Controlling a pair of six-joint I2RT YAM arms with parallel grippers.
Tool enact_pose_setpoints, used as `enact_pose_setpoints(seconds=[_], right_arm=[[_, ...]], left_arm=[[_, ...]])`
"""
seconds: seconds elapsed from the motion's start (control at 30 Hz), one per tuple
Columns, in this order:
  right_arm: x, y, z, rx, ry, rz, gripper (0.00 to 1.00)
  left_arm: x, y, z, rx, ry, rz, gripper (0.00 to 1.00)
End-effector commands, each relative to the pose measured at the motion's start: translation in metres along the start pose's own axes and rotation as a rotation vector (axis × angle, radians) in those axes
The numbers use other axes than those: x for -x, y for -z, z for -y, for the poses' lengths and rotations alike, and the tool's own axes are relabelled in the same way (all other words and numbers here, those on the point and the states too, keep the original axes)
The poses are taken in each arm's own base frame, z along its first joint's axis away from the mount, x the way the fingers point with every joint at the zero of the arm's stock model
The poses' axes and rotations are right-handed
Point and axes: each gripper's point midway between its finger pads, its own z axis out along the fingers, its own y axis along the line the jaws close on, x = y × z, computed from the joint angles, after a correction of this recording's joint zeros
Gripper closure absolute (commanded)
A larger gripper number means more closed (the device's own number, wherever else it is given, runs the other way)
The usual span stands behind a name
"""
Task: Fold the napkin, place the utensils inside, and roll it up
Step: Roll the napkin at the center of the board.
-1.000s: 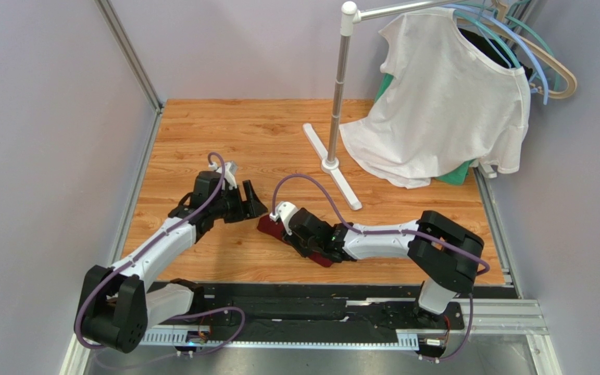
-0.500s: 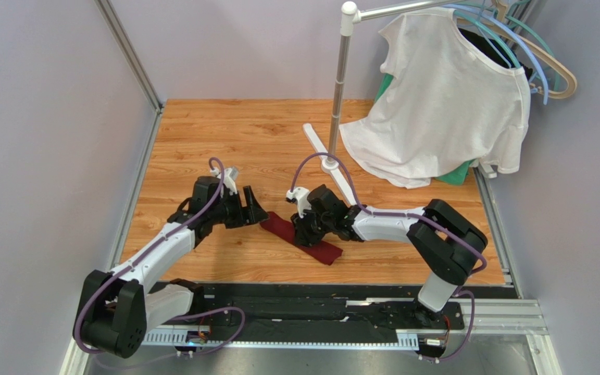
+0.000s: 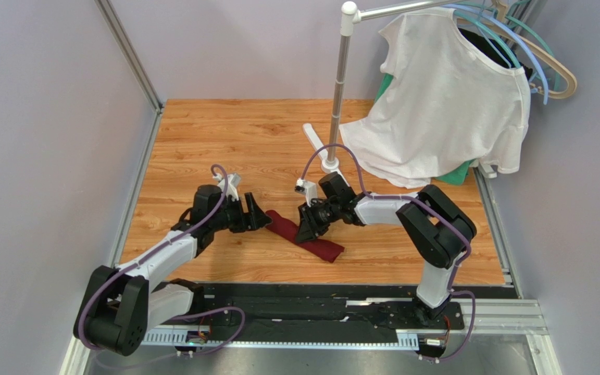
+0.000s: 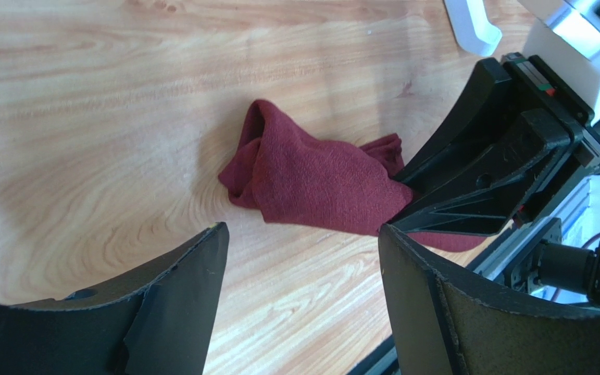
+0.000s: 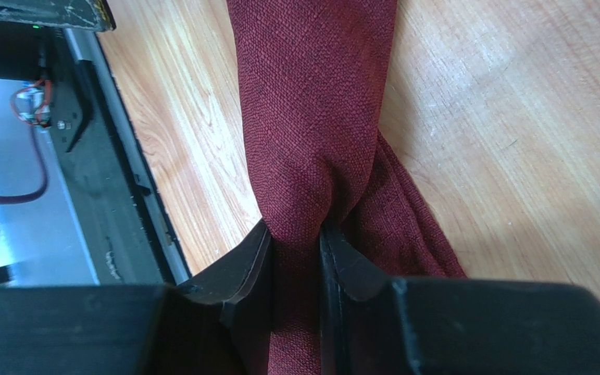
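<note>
The dark maroon napkin [image 3: 323,248] lies as a crumpled narrow strip on the wooden table, slanting from the middle toward the front. My right gripper [image 3: 308,229] is shut on a pinched fold of it, and the right wrist view shows the napkin [image 5: 311,101] squeezed between the right gripper [image 5: 295,234] jaws. My left gripper [image 3: 258,217] stands open just left of the strip's far end. In the left wrist view the napkin [image 4: 311,180] sits ahead of the left gripper [image 4: 303,230], apart from it. No utensils are in view.
A clothes stand [image 3: 334,125] rises behind the napkin, with its white foot [image 4: 471,23] close to the right arm. A white T-shirt [image 3: 444,101] hangs at the back right among hangers [image 3: 550,70]. The black base rail [image 3: 319,312] runs along the near edge.
My right gripper has turned in place, uncovering the napkin while keeping a fold of it pinched. My left gripper has slid slightly nearer the front edge and stayed open.
</note>
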Motion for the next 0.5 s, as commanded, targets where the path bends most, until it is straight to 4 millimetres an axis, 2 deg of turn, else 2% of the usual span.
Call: enact_pose_setpoints(seconds=[0.0, 0.13, 0.27, 0.47], right_arm=[[-0.027, -0.002, 0.003, 0.062, -0.108, -0.108, 0.96], [-0.028, -0.001, 0.008, 0.109, -0.156, -0.117, 0.97], [-0.029, -0.001, 0.010, 0.129, -0.175, -0.130, 0.98], [-0.031, -0.002, 0.014, 0.143, -0.193, -0.142, 0.99]], left_arm=[[0.014, -0.008, 0.006, -0.066, -0.074, 0.071, 0.23], [0.011, -0.017, -0.001, -0.062, -0.085, 0.065, 0.27], [0.010, -0.026, -0.003, -0.081, -0.077, 0.055, 0.36], [0.008, -0.035, -0.005, -0.099, -0.078, 0.045, 0.46]])
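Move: The rolled napkin's near end lies about 3 cm to the left hand's right, 1 cm ahead and 5 cm below its open fingers. The roll's middle, already pinched by the right hand at its own hand point, is about 9 cm to the left hand's right and 5 cm back. From the right hand, that same near end is some 7 cm left and 5 cm ahead. Left hand sinks about 3 cm towards the napkin's near end, fingers partly closing; right keeps its pinch, twisting 10 degrees. ##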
